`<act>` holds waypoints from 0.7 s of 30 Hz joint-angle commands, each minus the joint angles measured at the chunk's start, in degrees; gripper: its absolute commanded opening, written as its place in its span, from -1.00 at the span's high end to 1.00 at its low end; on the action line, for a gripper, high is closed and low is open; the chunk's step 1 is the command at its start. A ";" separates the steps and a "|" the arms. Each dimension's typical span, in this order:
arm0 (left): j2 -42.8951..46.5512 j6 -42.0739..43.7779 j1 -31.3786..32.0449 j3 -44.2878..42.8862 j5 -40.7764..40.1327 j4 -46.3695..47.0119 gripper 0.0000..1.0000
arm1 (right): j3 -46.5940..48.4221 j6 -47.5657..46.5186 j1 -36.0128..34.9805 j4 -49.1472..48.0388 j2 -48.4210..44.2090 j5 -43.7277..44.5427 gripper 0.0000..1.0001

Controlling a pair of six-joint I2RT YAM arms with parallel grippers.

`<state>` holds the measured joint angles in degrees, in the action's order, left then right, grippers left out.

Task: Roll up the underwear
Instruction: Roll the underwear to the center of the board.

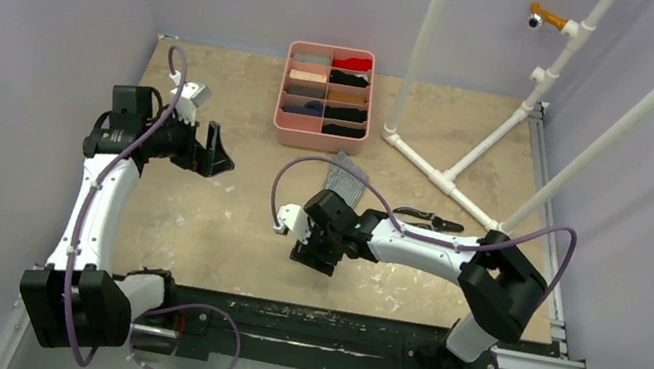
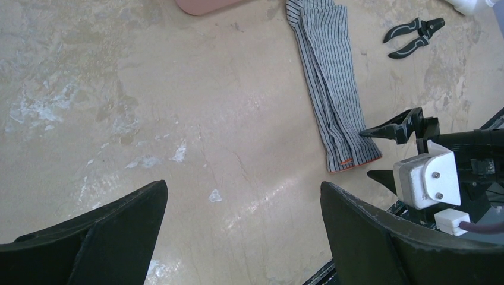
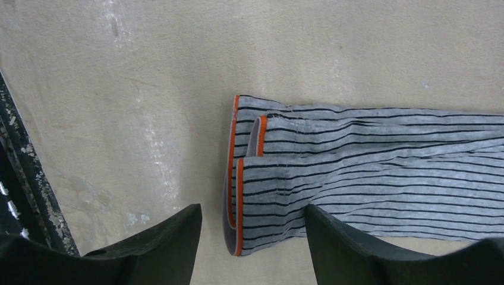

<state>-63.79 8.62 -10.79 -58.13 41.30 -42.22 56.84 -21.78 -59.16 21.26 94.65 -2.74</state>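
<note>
The grey striped underwear [image 1: 345, 176] lies on the table folded into a long narrow strip, its orange-red edge at the near end [image 3: 238, 178]. My right gripper [image 3: 252, 211] hangs low over that end. Its jaws stand apart, with the orange edge between them. One fingertip [image 3: 321, 219] overlaps the cloth and the other fingertip [image 3: 187, 217] is over bare table. In the top view the right gripper [image 1: 315, 256] covers the strip's near end. My left gripper [image 1: 217, 153] hovers wide open over bare table at the left, and from it I see the underwear [image 2: 333, 89] and the right gripper [image 2: 386, 153].
A pink divided tray [image 1: 320, 133] with rolled cloth items stands at the back centre. Black-handled pliers [image 1: 428, 221] lie right of the strip. A white pipe frame [image 1: 451, 178] stands at the back right. Purple walls close in the sides.
</note>
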 commanded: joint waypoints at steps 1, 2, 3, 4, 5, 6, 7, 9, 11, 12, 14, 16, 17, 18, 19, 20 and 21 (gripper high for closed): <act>-0.02 1.46 0.25 -1.02 0.18 1.54 -1.00 | 0.20 0.99 -0.65 -2.24 1.11 0.55 -0.21; -0.02 1.62 0.26 -1.10 0.17 1.40 -1.00 | 0.06 1.00 -0.69 -2.31 1.30 0.80 -0.16; -0.05 1.72 0.29 -1.17 0.14 1.23 -1.00 | -0.01 1.03 -0.70 -2.56 1.51 1.07 -0.12; -0.02 1.81 0.27 -1.19 0.20 1.18 -1.00 | -0.10 1.05 -0.70 -2.68 1.79 1.19 -0.08; -0.02 1.84 0.24 -1.20 0.19 1.23 -1.00 | -0.21 1.11 -0.70 -2.76 2.05 1.24 -0.04; -0.02 1.79 0.28 -1.15 0.23 1.13 -1.00 | -0.23 1.15 -0.70 -2.90 2.25 1.29 0.01; -0.04 1.94 0.25 -1.12 0.22 1.15 -1.00 | -0.17 1.21 -0.72 -3.01 2.55 1.44 0.06; -0.01 2.11 0.31 -0.96 0.34 1.13 -1.00 | -0.07 1.05 -0.70 -3.02 3.08 1.63 0.17; -0.05 2.29 0.28 -0.77 0.26 1.11 -1.00 | -0.14 0.83 -0.70 -2.94 3.48 1.69 0.29; -0.03 2.42 0.29 -0.69 0.35 1.08 -1.00 | -0.15 0.68 -0.70 -2.77 3.59 1.69 0.37; -0.06 3.05 0.28 -0.55 0.43 0.84 -1.00 | -0.04 0.26 -0.70 -2.57 3.44 0.64 0.52; 0.11 3.68 0.25 -0.05 0.45 0.94 -1.00 | 0.19 0.40 -0.63 -2.27 2.56 -1.27 0.69; 0.25 4.13 0.29 0.34 0.90 1.20 -1.00 | 0.25 0.00 -0.65 -2.00 2.05 -1.68 0.76; 0.43 4.53 0.25 0.83 1.33 1.36 -1.00 | 0.32 -0.13 -0.59 -1.67 1.49 -2.42 0.82; 0.76 4.94 0.30 1.43 1.75 1.68 -1.00 | 0.48 -0.56 -0.53 -1.15 1.03 -3.42 0.87; 1.27 5.34 0.25 2.03 2.22 2.04 -1.00 | 0.78 -1.19 -0.40 -0.08 0.72 -4.67 0.92; 1.78 5.96 0.24 2.66 2.67 2.27 -1.00 | 1.19 -1.71 -0.08 0.94 0.55 -6.17 0.95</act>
<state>-63.72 11.53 -10.79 -57.47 41.50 -41.85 56.86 -22.11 -59.57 19.31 97.62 -3.25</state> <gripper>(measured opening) 0.998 0.084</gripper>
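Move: The half-open right hand hangs just over the underwear's orange-edged near end, whose layers lie about 1 cm ahead, 2 cm to its left and 3 cm below. The pink tray's middle stands roughly 37 cm ahead and 5 cm left of the hand; the pliers lie some 14 cm ahead and 21 cm to its right. From the left hand, the underwear's near end is about 9 cm back, 20 cm right and 18 cm below. The right hand sinks about 2 cm while its fingers close and pinch the underwear's near end, then eases up slightly. ##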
